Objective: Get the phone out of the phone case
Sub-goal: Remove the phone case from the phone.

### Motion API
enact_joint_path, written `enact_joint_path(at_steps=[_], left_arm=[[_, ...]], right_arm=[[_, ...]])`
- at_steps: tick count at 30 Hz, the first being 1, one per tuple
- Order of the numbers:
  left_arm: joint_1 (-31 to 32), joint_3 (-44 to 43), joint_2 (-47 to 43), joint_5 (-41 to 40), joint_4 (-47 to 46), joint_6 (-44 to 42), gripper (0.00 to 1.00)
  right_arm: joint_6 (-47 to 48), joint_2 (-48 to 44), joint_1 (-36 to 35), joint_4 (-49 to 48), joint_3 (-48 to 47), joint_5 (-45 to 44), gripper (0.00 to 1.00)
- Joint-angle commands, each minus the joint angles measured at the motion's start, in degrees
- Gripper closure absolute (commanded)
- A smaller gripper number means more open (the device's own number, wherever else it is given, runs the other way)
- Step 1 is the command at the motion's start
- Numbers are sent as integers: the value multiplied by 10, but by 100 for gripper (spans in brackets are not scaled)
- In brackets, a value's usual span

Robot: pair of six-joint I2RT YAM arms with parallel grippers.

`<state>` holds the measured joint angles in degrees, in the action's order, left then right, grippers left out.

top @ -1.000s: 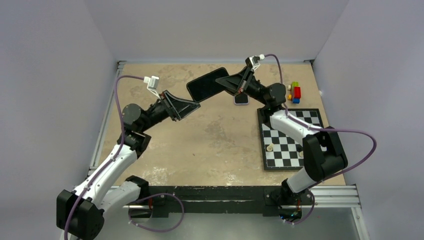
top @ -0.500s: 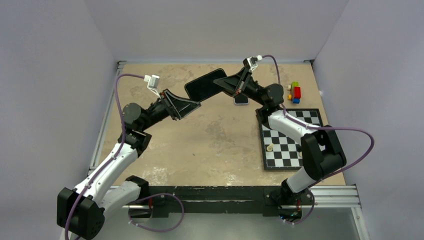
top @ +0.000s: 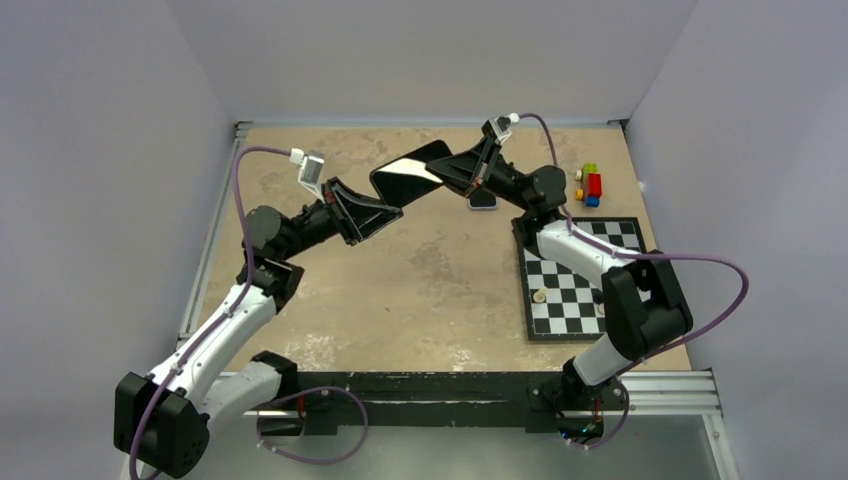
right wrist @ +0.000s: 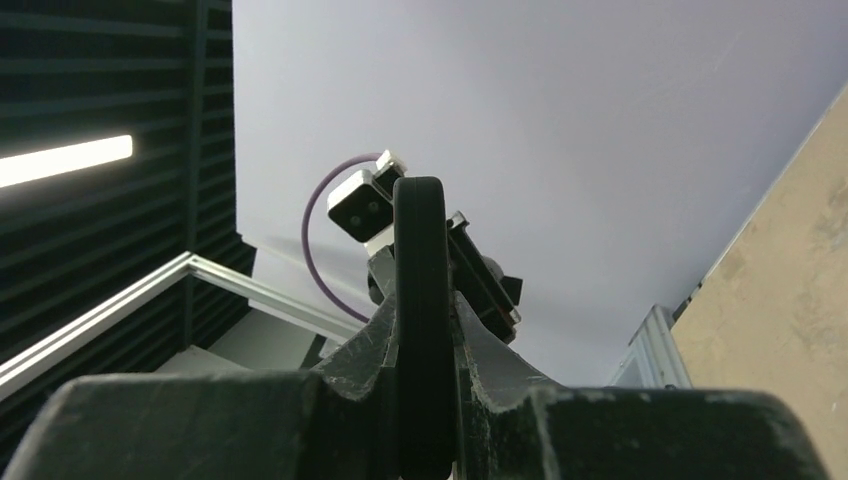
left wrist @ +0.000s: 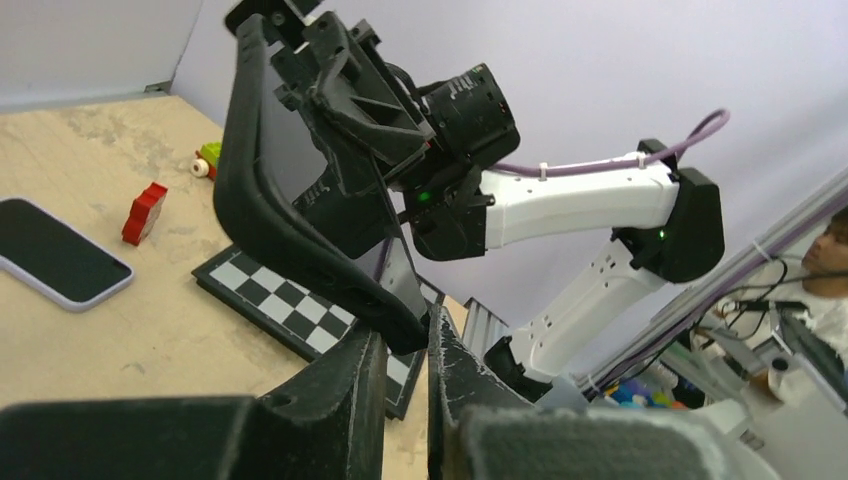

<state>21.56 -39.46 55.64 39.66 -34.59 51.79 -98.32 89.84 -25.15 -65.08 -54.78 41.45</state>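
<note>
A phone in a black case (top: pixel 408 170) hangs in the air over the far middle of the table, between both grippers. My left gripper (top: pixel 388 207) is shut on the case's lower corner. In the left wrist view the black case rim (left wrist: pixel 262 190) curves down into my left gripper (left wrist: pixel 407 345), and it looks bent away from the phone's body there. My right gripper (top: pixel 440 172) is shut on the opposite end. In the right wrist view my right gripper (right wrist: pixel 424 400) clamps the cased phone (right wrist: pixel 422 290), which shows edge on.
A second phone in a lavender case (top: pixel 483 199) lies screen up on the table behind the right gripper, and it also shows in the left wrist view (left wrist: pixel 60 255). A chessboard (top: pixel 580 280) with a pale piece (top: pixel 538 296) lies at the right. Coloured bricks (top: pixel 591 185) sit beyond it.
The held phone has shifted slightly left and tilted, so its screen now catches light. My right gripper has kept its hold, and my left gripper has just closed on the case.
</note>
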Motion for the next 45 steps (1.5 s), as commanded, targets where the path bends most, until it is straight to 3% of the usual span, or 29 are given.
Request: enact_joint_path(at_steps=[1,6,11,14,16,21,23,26,28,30,33,38,42,45], left_arm=[[1,-19,38,88,-42,-157,100],[1,-19,39,134,-53,-196,100],[1,-33,46,28,63,-205,100],[0,-46,62,-42,139,-146,100],[0,-45,77,-44,149,-102,100],[0,14,77,-55,37,36,100],[1,15,79,-69,33,90,100],[0,27,83,-95,-7,183,95],[1,34,85,-97,-45,217,85],[2,32,79,-86,-26,182,75],[6,23,50,-65,79,79,57],[9,13,-52,-68,249,-79,15],[8,-14,-106,-46,309,-139,15],[7,-43,-124,-14,338,-171,23]], right_arm=[[-117,-25,-14,-22,-15,78,100],[-168,-31,-13,-106,35,86,100],[-160,-55,-15,-129,58,76,100],[-138,-65,-16,-127,53,78,100],[-133,-64,-15,-155,51,72,100],[-197,6,-14,-332,14,51,100],[-224,39,-14,-383,-18,58,100],[-225,60,-11,-388,-58,101,100],[-205,58,-5,-372,-75,128,100],[-159,43,4,-314,-77,144,100],[-92,24,25,-229,-74,167,100],[-46,17,52,-178,-68,192,100],[12,6,61,-107,-74,223,100],[44,-7,68,-66,-79,247,100]])
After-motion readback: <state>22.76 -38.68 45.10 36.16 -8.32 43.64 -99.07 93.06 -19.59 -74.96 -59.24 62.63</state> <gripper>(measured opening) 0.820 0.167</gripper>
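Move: The left fingers already pinch the near corner of the cased phone, whose middle lies about 6 cm ahead, 2 cm right and 3 cm above. The right hand also grips it, by its right edge; its middle is some 4 cm to that hand's left, level fore and aft, and 1 cm higher. From the right hand, the purple-rimmed phone is roughly 17 cm ahead, 13 cm right and 29 cm below; the red clock is about 17 cm ahead, 22 cm right, equally low. Both hands keep pinching the phone case and work it together, back and down 2 to 3 cm, then forward about 3 cm, the left wrist twisting some 30 degrees. Then the left fingers open wide, let go of the corner and withdraw down, back and left about 5 cm, while the right keeps its grip, draws back about 4 cm and turns counter-clockwise. ##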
